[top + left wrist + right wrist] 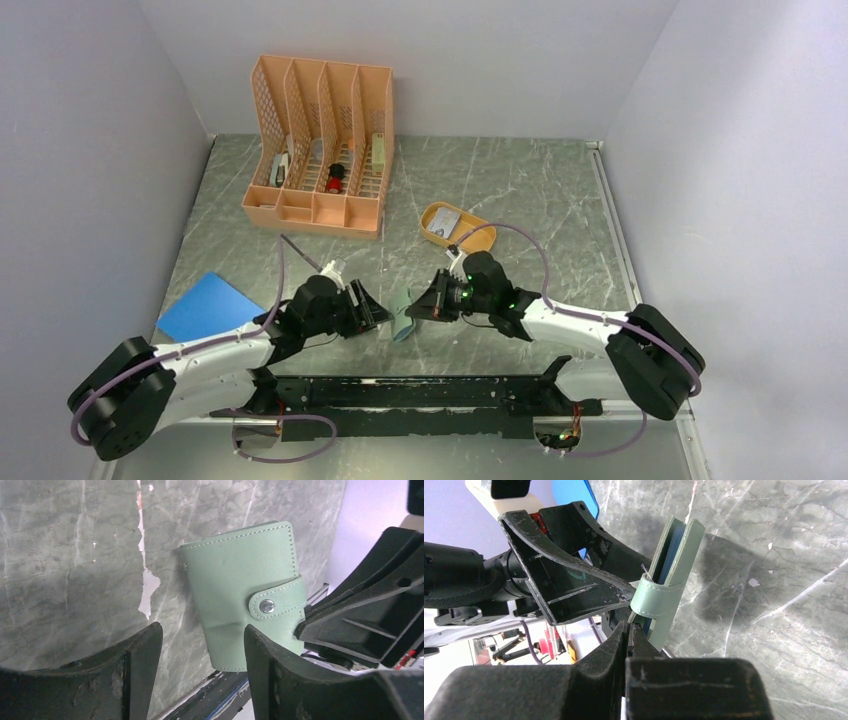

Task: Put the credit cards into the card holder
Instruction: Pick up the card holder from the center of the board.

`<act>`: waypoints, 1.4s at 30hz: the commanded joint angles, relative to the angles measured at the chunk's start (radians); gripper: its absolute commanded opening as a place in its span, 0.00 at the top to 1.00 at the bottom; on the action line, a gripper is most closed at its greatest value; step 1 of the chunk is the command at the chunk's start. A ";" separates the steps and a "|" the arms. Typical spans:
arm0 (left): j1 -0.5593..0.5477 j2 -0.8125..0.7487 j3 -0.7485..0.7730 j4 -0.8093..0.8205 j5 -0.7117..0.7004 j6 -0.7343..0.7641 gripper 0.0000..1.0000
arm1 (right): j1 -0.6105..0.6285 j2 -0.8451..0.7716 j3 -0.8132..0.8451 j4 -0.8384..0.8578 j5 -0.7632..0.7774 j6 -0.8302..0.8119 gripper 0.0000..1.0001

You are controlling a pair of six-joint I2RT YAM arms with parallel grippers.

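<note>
The card holder (403, 316) is a grey-green folded wallet, closed by a snap strap. It is held on edge above the table between the two arms. My right gripper (628, 626) is shut on its edge by the strap; it also shows in the top view (422, 306). My left gripper (203, 627) is open and empty, with the holder (235, 590) just ahead of its fingertips. In the right wrist view the holder (674, 565) stands next to the left gripper's black fingers (574, 587). A pale credit card (443, 222) lies in the orange oval tray (478, 240).
An orange slotted desk organiser (320, 150) with small items stands at the back left. A bright blue flat sheet (208, 305) lies at the left by the left arm. A black rail (430, 392) runs along the near table edge.
</note>
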 commanded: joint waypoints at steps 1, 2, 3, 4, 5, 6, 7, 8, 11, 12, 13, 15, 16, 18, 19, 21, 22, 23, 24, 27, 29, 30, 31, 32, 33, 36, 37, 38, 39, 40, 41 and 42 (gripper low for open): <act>0.009 -0.068 -0.044 0.138 -0.007 -0.038 0.34 | -0.012 -0.051 0.025 0.012 -0.031 -0.003 1.00; 0.018 -0.106 -0.065 0.170 -0.006 -0.061 0.33 | -0.014 -0.064 0.036 -0.002 -0.032 -0.008 1.00; 0.023 -0.128 -0.084 0.196 -0.004 -0.072 0.32 | -0.016 -0.074 0.048 -0.018 -0.030 -0.015 1.00; 0.032 -0.174 -0.098 0.212 -0.005 -0.093 0.31 | -0.017 -0.086 0.061 -0.031 -0.031 -0.019 1.00; 0.043 -0.207 -0.108 0.219 -0.008 -0.105 0.30 | -0.020 -0.095 0.072 -0.040 -0.033 -0.023 1.00; 0.050 -0.244 -0.112 0.219 -0.009 -0.113 0.30 | -0.023 -0.104 0.084 -0.048 -0.035 -0.024 1.00; 0.055 -0.277 -0.112 0.212 -0.012 -0.116 0.29 | -0.027 -0.112 0.095 -0.055 -0.039 -0.024 1.00; 0.059 -0.310 -0.108 0.202 -0.016 -0.118 0.28 | -0.029 -0.120 0.109 -0.059 -0.043 -0.024 1.00; 0.065 -0.410 -0.080 0.141 -0.043 -0.119 0.25 | -0.032 -0.139 0.159 -0.086 -0.047 -0.030 1.00; 0.066 -0.444 -0.067 0.108 -0.058 -0.119 0.24 | -0.033 -0.146 0.176 -0.095 -0.047 -0.035 1.00; 0.067 -0.479 -0.052 0.052 -0.079 -0.120 0.22 | -0.035 -0.154 0.194 -0.104 -0.048 -0.038 1.00; 0.067 -0.556 -0.018 -0.028 -0.127 -0.127 0.18 | -0.038 -0.166 0.228 -0.115 -0.054 -0.040 1.00; 0.067 -0.598 -0.008 -0.043 -0.146 -0.126 0.16 | -0.040 -0.170 0.247 -0.118 -0.060 -0.041 1.00; 0.067 -0.669 0.010 -0.081 -0.191 -0.126 0.11 | -0.040 -0.177 0.294 -0.129 -0.069 -0.044 1.00; 0.067 -0.695 0.018 -0.084 -0.198 -0.123 0.05 | -0.040 -0.181 0.313 -0.133 -0.071 -0.046 1.00; 0.069 -0.714 0.038 -0.089 -0.189 -0.107 0.03 | -0.041 -0.187 0.347 -0.143 -0.079 -0.050 1.00; 0.070 -0.712 0.046 -0.082 -0.174 -0.098 0.03 | -0.041 -0.191 0.360 -0.145 -0.083 -0.050 1.00; 0.069 -0.702 0.055 -0.071 -0.155 -0.090 0.03 | -0.041 -0.192 0.370 -0.144 -0.090 -0.049 1.00; 0.069 -0.688 0.061 -0.052 -0.138 -0.083 0.03 | -0.041 -0.196 0.377 -0.138 -0.097 -0.045 1.00; 0.069 -0.648 0.060 0.068 -0.067 -0.079 0.03 | -0.042 -0.205 0.386 -0.105 -0.130 -0.026 1.00; 0.069 -0.613 0.065 0.133 -0.022 -0.077 0.03 | -0.042 -0.212 0.388 -0.073 -0.162 -0.012 1.00; 0.069 -0.600 0.072 0.152 0.003 -0.077 0.03 | -0.041 -0.216 0.389 -0.064 -0.167 -0.006 1.00; 0.069 -0.591 0.075 0.173 0.018 -0.079 0.03 | -0.041 -0.222 0.389 -0.056 -0.173 0.000 1.00; 0.069 -0.586 0.071 0.207 0.029 -0.084 0.03 | -0.041 -0.226 0.389 -0.050 -0.178 0.003 1.00; 0.069 -0.584 0.062 0.254 0.041 -0.093 0.03 | -0.042 -0.229 0.393 -0.050 -0.179 0.004 1.00; 0.069 -0.580 0.037 0.373 0.066 -0.116 0.03 | -0.042 -0.235 0.394 -0.053 -0.183 0.008 1.00; 0.069 -0.574 0.034 0.396 0.076 -0.119 0.04 | -0.041 -0.236 0.391 -0.041 -0.186 0.014 1.00; 0.069 -0.566 0.034 0.413 0.087 -0.121 0.04 | -0.041 -0.236 0.386 -0.033 -0.189 0.022 1.00; 0.069 -0.557 0.034 0.433 0.099 -0.124 0.05 | -0.041 -0.236 0.384 -0.029 -0.190 0.025 1.00; 0.069 -0.547 0.033 0.452 0.108 -0.127 0.06 | -0.041 -0.235 0.381 -0.026 -0.190 0.026 1.00; 0.069 -0.540 0.030 0.471 0.116 -0.130 0.08 | -0.042 -0.236 0.381 -0.025 -0.191 0.028 1.00; 0.069 -0.533 0.027 0.489 0.122 -0.133 0.10 | -0.041 -0.236 0.379 -0.024 -0.190 0.029 1.00</act>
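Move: The card holder is already pinched at its strap edge in the right fingers, its middle about 2 cm to the left of the right hand point, straight across and 1 cm below. From the left hand it lies some 5 cm right, level in reach and about 2 cm higher. The yellow tray lies 21 cm ahead of the right hand and 10 cm to its right, the peach organizer 31 cm ahead of the left hand and 14 cm to its left; the tray is 7 cm below the right hand, the organizer's middle 3 cm above the left. Both arms rise together, the right carrying the card holder straight up by about 22 cm in its still-shut fingers and tilting them up from a downward slant to roughly level, with a small swing forward and back again on the way. The left hand climbs alongside beside the holder by about 25 cm, swinging some 4 cm left and then partly back, as it tips its fingers upward by some 50 degrees and spreads them from about two-thirds to nearly fully open, without gripping the holder. ##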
